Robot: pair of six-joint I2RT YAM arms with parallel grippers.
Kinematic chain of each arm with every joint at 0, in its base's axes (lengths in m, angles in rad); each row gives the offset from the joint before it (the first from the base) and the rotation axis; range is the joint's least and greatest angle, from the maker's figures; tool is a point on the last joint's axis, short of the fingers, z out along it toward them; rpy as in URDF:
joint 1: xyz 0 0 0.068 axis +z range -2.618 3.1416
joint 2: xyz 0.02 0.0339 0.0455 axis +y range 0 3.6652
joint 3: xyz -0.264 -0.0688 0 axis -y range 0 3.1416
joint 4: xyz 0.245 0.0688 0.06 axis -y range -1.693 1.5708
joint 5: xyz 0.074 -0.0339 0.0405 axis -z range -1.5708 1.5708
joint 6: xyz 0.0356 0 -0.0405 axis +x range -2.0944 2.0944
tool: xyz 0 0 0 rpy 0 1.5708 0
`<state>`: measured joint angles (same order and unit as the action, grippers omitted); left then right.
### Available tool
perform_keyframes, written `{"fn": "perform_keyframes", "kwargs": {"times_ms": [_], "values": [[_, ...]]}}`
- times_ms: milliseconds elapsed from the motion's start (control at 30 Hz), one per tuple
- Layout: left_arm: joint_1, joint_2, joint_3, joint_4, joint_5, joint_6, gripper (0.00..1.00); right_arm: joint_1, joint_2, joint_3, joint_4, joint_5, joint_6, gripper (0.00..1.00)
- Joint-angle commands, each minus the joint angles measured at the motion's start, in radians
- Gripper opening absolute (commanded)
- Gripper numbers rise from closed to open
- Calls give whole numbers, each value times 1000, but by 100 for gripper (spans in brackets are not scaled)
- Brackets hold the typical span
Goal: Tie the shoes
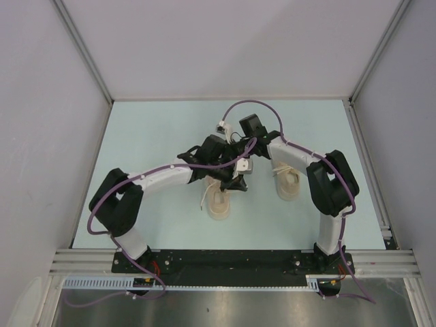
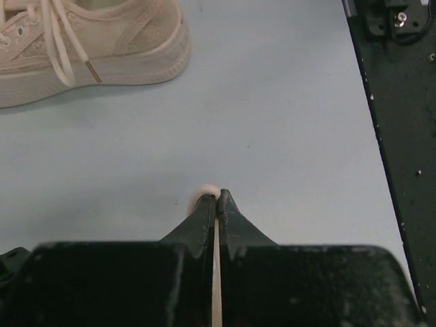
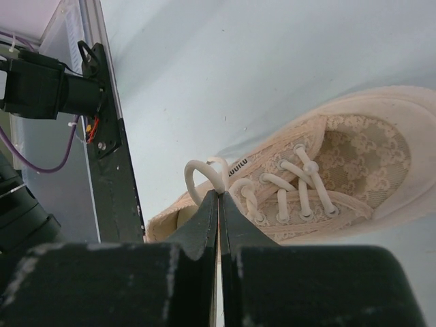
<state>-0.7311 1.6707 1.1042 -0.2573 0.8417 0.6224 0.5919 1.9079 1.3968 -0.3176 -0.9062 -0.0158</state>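
Observation:
Two beige shoes stand on the pale blue table, the left shoe (image 1: 219,203) and the right shoe (image 1: 287,184). Both arms reach in over the left shoe and hide its upper part. My left gripper (image 2: 218,194) is shut on a piece of off-white lace (image 2: 203,193) that bulges out at its tips. In that view a shoe (image 2: 102,48) lies at the top left, with a loose lace end (image 2: 68,58) hanging over its side. My right gripper (image 3: 219,193) is shut on a lace loop (image 3: 197,170) standing up above the laced shoe (image 3: 340,163).
The black strip along the table's front edge (image 2: 398,136) crosses the right side of the left wrist view. A black arm link (image 3: 112,157) and purple cable (image 3: 41,163) stand at the left of the right wrist view. Grey walls enclose the table (image 1: 150,136) on three sides.

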Motion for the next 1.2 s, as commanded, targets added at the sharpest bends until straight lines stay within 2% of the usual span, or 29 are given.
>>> {"fn": "perform_keyframes", "kwargs": {"times_ms": [0,167,300,333,367,467,533,600,700,833,867,967,1067,1167], "values": [[-19,23,-33,251,-6,-180,0,2,17,16,28,-43,10,0],[-27,38,-101,332,-75,-188,0,5,22,16,31,-51,11,0],[-39,26,-159,331,-96,-155,1,8,26,16,18,-54,8,0],[-42,-11,-176,331,-96,-141,3,9,28,16,18,-54,7,0],[-45,-29,-193,329,-96,-116,15,11,26,15,15,-56,5,0],[-47,-154,-254,340,-93,-148,34,16,29,16,9,-56,-1,0],[-47,-210,-248,319,-104,-275,43,19,29,16,6,-53,-12,0],[-47,-304,-210,232,-89,-328,44,23,26,16,3,-51,-18,0],[-30,-472,-257,217,-96,-403,45,29,25,16,6,-49,-23,0],[111,-607,-380,205,-79,-495,43,34,23,16,15,-49,-18,0],[195,-618,-400,196,-75,-500,43,36,22,18,17,-48,-18,0],[338,-606,-448,202,-69,-529,45,37,23,16,20,-48,-13,0],[406,-553,-474,252,-30,-595,48,42,22,16,28,-48,-7,0],[410,-519,-515,378,-3,-670,50,46,19,18,43,-40,4,0]]}}
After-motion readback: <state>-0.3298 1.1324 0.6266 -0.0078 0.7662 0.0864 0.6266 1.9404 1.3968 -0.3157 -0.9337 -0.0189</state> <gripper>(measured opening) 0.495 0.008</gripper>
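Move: The left hand, reaching across, pinches a lace; the table patch where the lace will be let go is about 8 cm below and 1 cm back. The shoe being tied has its middle roughly 9 cm to the left, 2 cm ahead and 5 cm below. The loop in the right fingers is some 8 cm left, 4 cm ahead, level in height. The second shoe stands about 18 cm right, 8 cm ahead. From the right hand, that table patch is about 8 cm right, 5 cm back and 8 cm below. Down about 4 cm beside the shoe, drawing slightly back, the left hand opens to roughly half and lets go of the lace. It then rises some 15 cm and swings left over the shoe, turning counter-clockwise about 40 degrees, and sinks again with open fingers on the shoe's left side. The right hand keeps its pinch on the loop, easing slightly down and back. ##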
